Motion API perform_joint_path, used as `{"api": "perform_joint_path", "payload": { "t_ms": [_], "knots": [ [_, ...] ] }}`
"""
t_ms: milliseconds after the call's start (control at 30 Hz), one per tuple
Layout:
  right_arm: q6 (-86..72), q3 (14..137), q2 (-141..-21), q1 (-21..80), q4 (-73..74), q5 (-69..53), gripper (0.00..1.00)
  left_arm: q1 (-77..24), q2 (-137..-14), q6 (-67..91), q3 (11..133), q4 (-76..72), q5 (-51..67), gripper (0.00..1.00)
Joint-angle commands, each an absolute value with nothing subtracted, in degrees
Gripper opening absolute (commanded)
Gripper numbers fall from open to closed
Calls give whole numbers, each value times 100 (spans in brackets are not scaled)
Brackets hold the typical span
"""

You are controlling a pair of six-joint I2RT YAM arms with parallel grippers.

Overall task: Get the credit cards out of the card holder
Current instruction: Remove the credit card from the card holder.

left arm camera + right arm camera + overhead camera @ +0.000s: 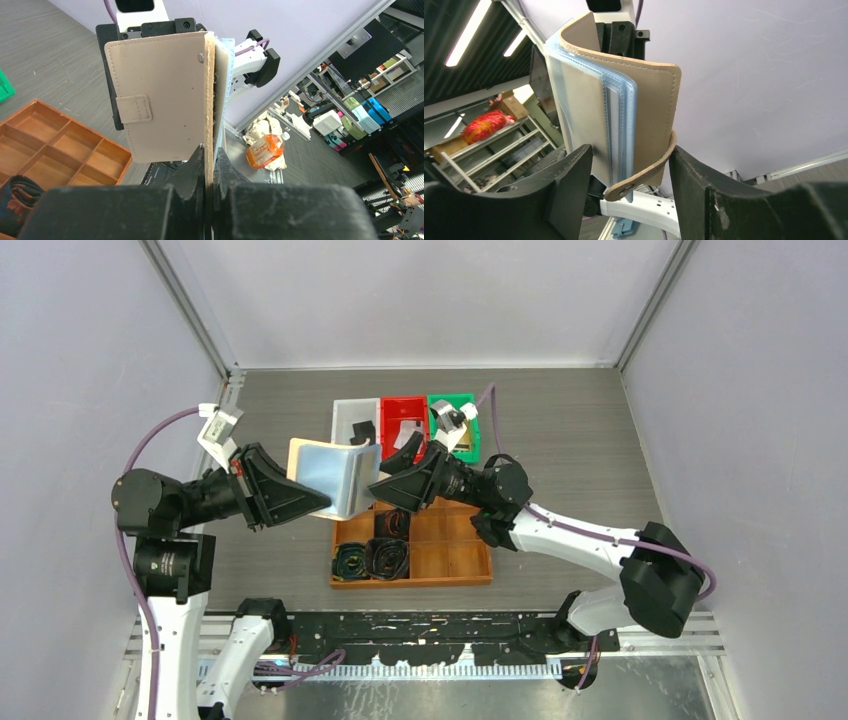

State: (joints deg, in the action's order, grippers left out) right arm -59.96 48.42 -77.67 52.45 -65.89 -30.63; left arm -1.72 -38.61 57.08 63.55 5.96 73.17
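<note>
The tan card holder [330, 476] hangs in the air between both arms, half open, with its pale blue pockets facing up. My left gripper [326, 504] is shut on the edge of one cover [165, 95], and its fingertips [196, 162] pinch the leather. My right gripper [630, 160] is open, and the holder's pockets [616, 115] and strap tab [644, 175] lie between its fingers. The strap brushes the right finger. A black card [362, 430] lies in the white bin and a pale card [405, 438] in the red bin. Whether cards sit in the pockets I cannot tell.
White [348, 410], red [402, 406] and green [472, 420] bins stand in a row behind the holder. Below it lies a wooden divided tray [450, 555] with dark coiled belts [375, 558] in its left compartments. Grey walls close in the left, right and back.
</note>
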Motion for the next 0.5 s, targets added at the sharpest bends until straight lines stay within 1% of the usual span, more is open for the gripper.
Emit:
{"api": "perform_joint_path", "payload": {
  "t_ms": [0, 133, 200, 300, 367, 400, 467],
  "knots": [
    [-6610, 5005, -7829, 5296, -8162, -3108, 63, -175, -3826, 5711, 6530, 398, 7351, 0],
    [-6661, 4983, -7689, 5293, -8187, -3341, 62, -169, -3827, 5311, 6590, 670, 7392, 0],
    [-6601, 4938, -7574, 5298, -8100, -3340, 57, -176, -3834, 4685, 6703, 1222, 7372, 0],
    [-6230, 4947, -7287, 5318, -7254, -3351, 41, -174, -3837, 3481, 6918, 2344, 6919, 2],
    [-5702, 4971, -6946, 5396, -6393, -3285, 29, -170, -3823, 2849, 7033, 2917, 6416, 6],
    [-5340, 4985, -6795, 5495, -5865, -3204, 25, -173, -3815, 2707, 7035, 3005, 6304, 9],
    [-4578, 5140, -6483, 5667, -4667, -2887, 19, -168, -3808, 2489, 7033, 3188, 6026, 10]
  ]
}}
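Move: My left hand still holds the open card holder, its middle about 3 cm ahead and 2 cm right of the fingertips, at nearly their height. From my open right hand, already at the right-hand edge, that middle is roughly 6 cm left, level fore-and-aft, and 2 cm up. Some 40 cm below my right hand, the wooden organizer is centred about 3 cm ahead and 3 cm right, the red tray 26 cm ahead and 2 cm right. I close my right fingers from well open to a narrow gap, pinching the card holder's right-hand edge, cover and clear sleeves together, while that hand draws back, up and to the right about 3.5 cm in all. Late on, my left wrist rolls some 10 degrees, its top leaning back, and swings slightly counter-clockwise; the left grip only begins to slacken. ##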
